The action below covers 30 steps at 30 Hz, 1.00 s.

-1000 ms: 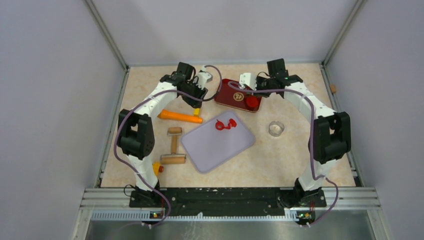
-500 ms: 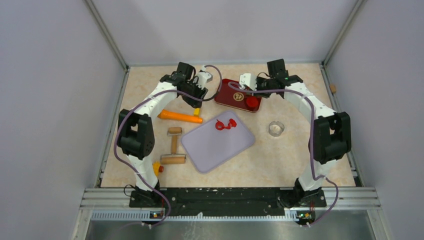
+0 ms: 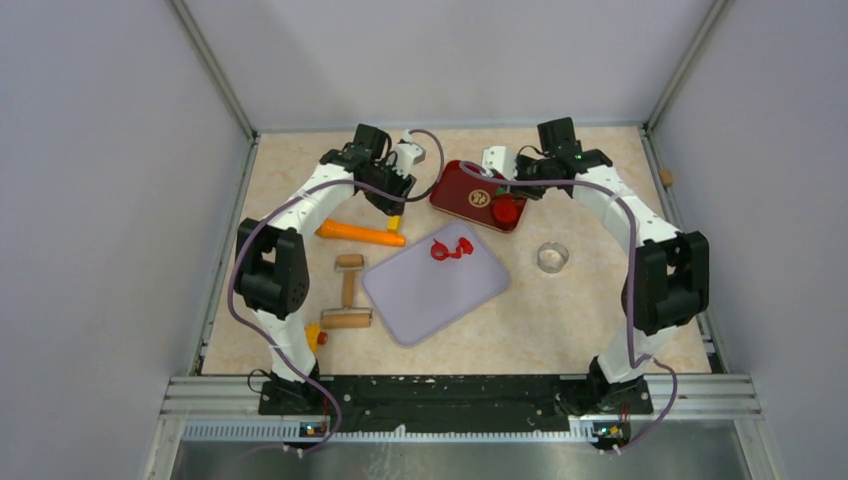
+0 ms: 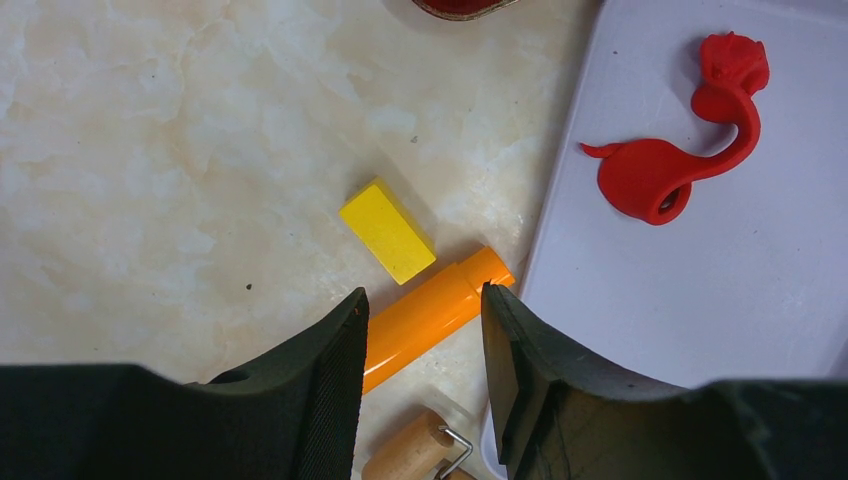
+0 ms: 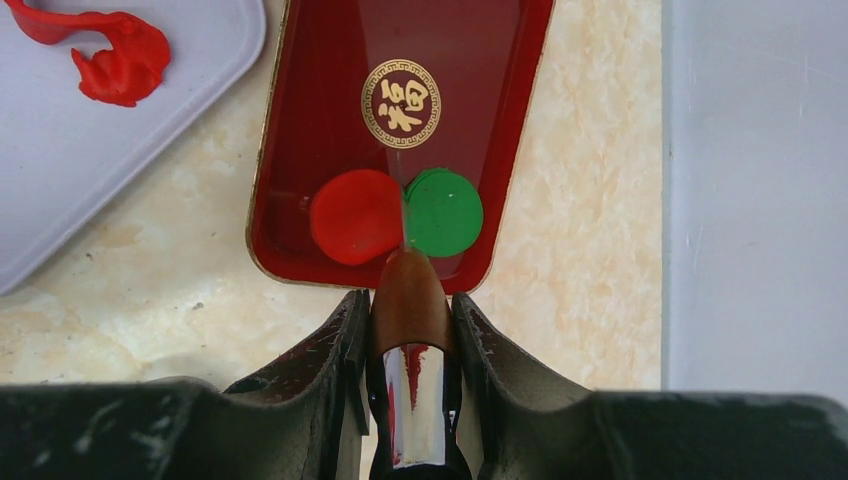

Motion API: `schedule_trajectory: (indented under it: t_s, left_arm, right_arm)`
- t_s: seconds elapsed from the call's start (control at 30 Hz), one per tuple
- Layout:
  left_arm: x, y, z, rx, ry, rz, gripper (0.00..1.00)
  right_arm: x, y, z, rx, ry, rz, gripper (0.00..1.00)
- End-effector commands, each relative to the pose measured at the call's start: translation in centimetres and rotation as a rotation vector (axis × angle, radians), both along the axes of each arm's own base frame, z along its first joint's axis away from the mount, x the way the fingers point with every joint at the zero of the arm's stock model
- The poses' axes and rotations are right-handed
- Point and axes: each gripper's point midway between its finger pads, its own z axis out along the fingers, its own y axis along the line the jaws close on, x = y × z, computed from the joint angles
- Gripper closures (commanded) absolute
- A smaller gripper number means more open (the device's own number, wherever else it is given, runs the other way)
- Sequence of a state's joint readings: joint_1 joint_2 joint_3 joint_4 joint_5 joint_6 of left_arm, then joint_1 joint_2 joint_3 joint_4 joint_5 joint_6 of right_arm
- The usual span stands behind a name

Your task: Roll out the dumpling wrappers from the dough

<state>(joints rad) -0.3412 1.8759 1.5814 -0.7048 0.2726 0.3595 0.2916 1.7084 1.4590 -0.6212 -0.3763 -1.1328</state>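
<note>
One round red dumpling wrapper [image 5: 355, 216] lies flat in the dark red tray [image 5: 330, 100], touching a green disc [image 5: 444, 212]. My right gripper [image 5: 408, 310] is shut on a tool with a brown handle and a chrome collar [image 5: 408, 300]; its thin tip reaches the seam between the two discs. The dough [image 4: 680, 150] is a curly red scrap at the far corner of the lilac board [image 4: 700, 280]. My left gripper [image 4: 423, 320] hangs open above an orange cylinder [image 4: 430, 315], left of the board and holding nothing. From above, the wrapper [image 3: 505, 209] and dough [image 3: 450, 249] show too.
A yellow block [image 4: 387, 230] lies beside the orange cylinder. A wooden roller [image 3: 348, 295] rests left of the board [image 3: 435, 283]. A metal ring cutter [image 3: 552, 257] sits to the board's right. Grey walls enclose the table on three sides.
My right arm has shifted slightly to the right with the tool still in its grip. The left arm and the dough have not moved.
</note>
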Motion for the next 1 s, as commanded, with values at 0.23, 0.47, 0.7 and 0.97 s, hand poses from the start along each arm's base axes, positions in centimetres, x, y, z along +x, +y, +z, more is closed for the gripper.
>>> schedule_trajectory:
  t_s: [0.23,0.47,0.7,0.97]
  left_arm:
    - [1.1,-1.0,1.5,-0.062,-0.032,0.013,0.51]
    - [1.0,-0.9,1.5,-0.063,-0.031,0.015,0.50]
    - [0.8,-1.3,1.6,-0.082,-0.022,0.010,0.51]
    - [1.9,-3.1,1.6,-0.145,0.002,0.035,0.51]
  right_arm:
    - [-1.3,0.6,2.9,0.086,-0.006,-0.015,1.00]
    - [-1.0,0.7,4.2,0.105,-0.030,-0.031,1.00]
    - [1.2,0.2,9.2,0.117,-0.160,-0.073,1.00]
    - [3.8,-2.2,14.6,0.321,-0.207,-0.295,1.00]
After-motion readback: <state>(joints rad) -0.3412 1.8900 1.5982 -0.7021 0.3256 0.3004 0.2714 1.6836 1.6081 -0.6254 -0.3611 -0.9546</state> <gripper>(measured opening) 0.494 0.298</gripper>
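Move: My right hand still holds the scraper, its blade down in the dark red tray. The red wrapper lies about 6 cm to its left, 1 cm back and 13 cm below. The green disc is 6 cm left and 3 cm ahead. The dough scraps lie some 17 cm left and 9 cm back, the ring cutter 11 cm back and 3 cm right, all about as low. From my idle left hand the wrapper is some 26 cm to the right, level in reach, 8 cm below. With my right fingers keeping their hold on the scraper, I first ease it back barely 1 cm, its blade standing between the red wrapper and the green disc. Then I lift it briskly some 7 cm and carry it about 3 cm forward, away from the wrapper, turning the wrist roughly 10 degrees clockwise as its left side rises, so the blade comes up out of the tray. ##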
